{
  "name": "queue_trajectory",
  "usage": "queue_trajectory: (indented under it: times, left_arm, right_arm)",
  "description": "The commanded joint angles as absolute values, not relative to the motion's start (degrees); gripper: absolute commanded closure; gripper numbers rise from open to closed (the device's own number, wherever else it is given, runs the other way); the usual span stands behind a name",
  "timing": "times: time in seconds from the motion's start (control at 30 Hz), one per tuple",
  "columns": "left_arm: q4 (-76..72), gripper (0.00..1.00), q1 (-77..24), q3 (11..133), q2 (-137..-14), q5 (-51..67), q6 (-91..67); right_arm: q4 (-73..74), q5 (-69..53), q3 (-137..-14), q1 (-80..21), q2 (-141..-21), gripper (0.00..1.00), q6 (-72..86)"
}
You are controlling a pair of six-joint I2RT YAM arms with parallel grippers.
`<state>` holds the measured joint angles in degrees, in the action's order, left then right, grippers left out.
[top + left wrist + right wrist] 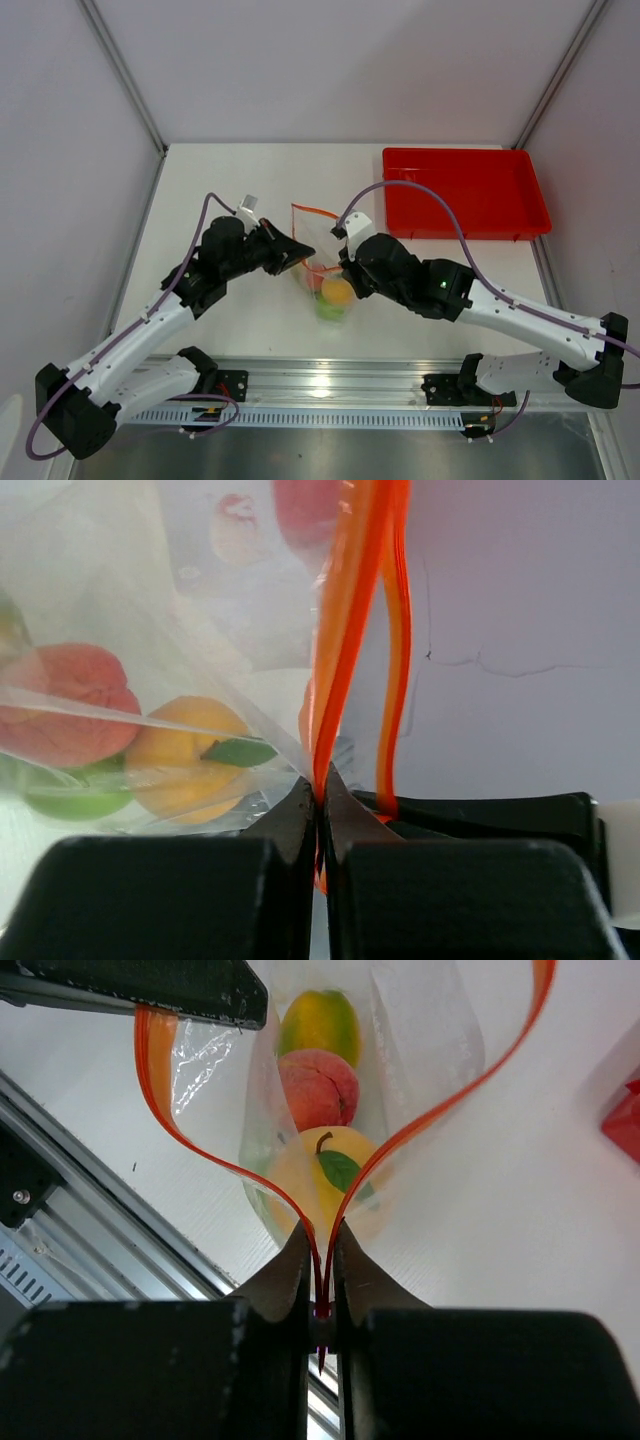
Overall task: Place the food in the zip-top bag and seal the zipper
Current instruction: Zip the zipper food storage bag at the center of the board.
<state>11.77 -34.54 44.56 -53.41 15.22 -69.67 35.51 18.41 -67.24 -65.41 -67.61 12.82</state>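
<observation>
The clear zip-top bag (pixel 318 266) hangs between my two grippers above the table, with the food inside. Through the plastic I see a yellow-green mango (pixel 320 1025), a reddish peach (pixel 318 1088) and a yellow-orange fruit with a leaf (pixel 312 1182); a green apple (pixel 70 800) lies lowest. My left gripper (pixel 320 785) is shut on one strip of the orange-red zipper (pixel 345 630), partway along. My right gripper (pixel 320 1250) is shut on the zipper (pixel 440 1100) at one end, both strips pinched together. Beyond that pinch the two strips spread apart in a V.
A red tray (pixel 465 190) lies at the back right of the white table (pixel 220 180). The metal rail (pixel 330 385) with both arm bases runs along the near edge. The left gripper's black finger (pixel 150 985) shows at the top of the right wrist view.
</observation>
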Motion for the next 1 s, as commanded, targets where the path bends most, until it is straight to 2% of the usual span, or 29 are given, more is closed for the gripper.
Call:
queue_trajectory:
  times: [0.0,0.03,0.1,0.13,0.2,0.23,0.27,0.33,0.43,0.57,0.63,0.77,0.97]
  left_arm:
    - [12.2,0.97,-34.7,45.3,-50.7,12.9,-65.7]
    - [12.7,0.94,-34.7,45.4,-49.6,12.1,-64.3]
    - [15.1,0.81,-34.7,46.2,-48.2,9.2,-62.3]
    - [16.7,0.68,-34.7,47.4,-46.9,8.0,-59.8]
    - [20.5,0.58,-34.7,49.3,-45.7,4.8,-56.9]
    - [22.0,0.44,-34.7,50.9,-44.6,3.6,-54.3]
    - [24.7,0.34,-34.7,52.1,-44.0,2.4,-52.9]
    - [26.5,0.22,-34.7,53.4,-42.6,0.3,-48.4]
    - [20.9,0.11,-34.7,52.7,-39.0,3.8,-38.4]
    - [13.4,0.07,-34.8,53.0,-37.6,13.7,-28.9]
    - [12.6,0.07,-34.8,54.5,-39.9,17.8,-24.6]
    - [4.8,0.08,-34.7,53.1,-41.6,33.3,-19.1]
    - [-1.3,0.08,-34.9,51.3,-43.2,44.1,-7.0]
  right_arm:
    - [35.2,18.0,-71.7,-65.7,-67.2,1.00,8.2]
    - [35.2,16.3,-71.8,-65.8,-67.0,1.00,7.6]
    - [35.6,14.4,-72.4,-65.7,-66.7,1.00,5.1]
    - [35.9,13.3,-72.7,-65.7,-66.7,1.00,4.7]
    - [37.0,12.3,-73.5,-65.7,-66.7,1.00,2.9]
    - [37.2,11.6,-73.6,-65.7,-66.5,1.00,2.2]
    - [37.5,10.2,-73.6,-65.7,-66.5,1.00,1.5]
    - [37.8,8.4,-73.6,-65.6,-66.0,1.00,0.3]
    - [37.9,4.4,-73.2,-65.7,-65.0,1.00,-2.8]
    - [37.9,1.3,-73.5,-64.8,-63.9,1.00,-4.1]
    - [38.0,0.7,-74.2,-64.0,-63.9,1.00,-4.4]
    - [38.3,-4.4,-74.6,-60.5,-64.3,1.00,-4.6]
    - [36.9,-11.9,-73.0,-56.3,-63.8,1.00,-4.0]
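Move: The zipper end pinched in the right fingers lies about 8 cm to the left hand's right, 4 cm back and 1 cm lower; the left fingers are shut on the opposite part of the bag's mouth. At the right hand that zipper end is right between the fingertips. The yellow fruit hangs below, some 14 cm down and 2 cm left, the peach about 5 cm left of and 3 cm beyond the yellow fruit at similar depth. The left fingers let go of the bag's orange mouth edge, opening wide as the hand draws about 6 cm left, then climbs some 11 cm and swings back right and towards the base, rolling roughly 60 degrees, forward side up, until it points right, nearly level. The right fingers keep their pinch on the zipper end, lifting it about 3 cm, turning 20 degrees counter-clockwise and easing back before partly returning forward. ##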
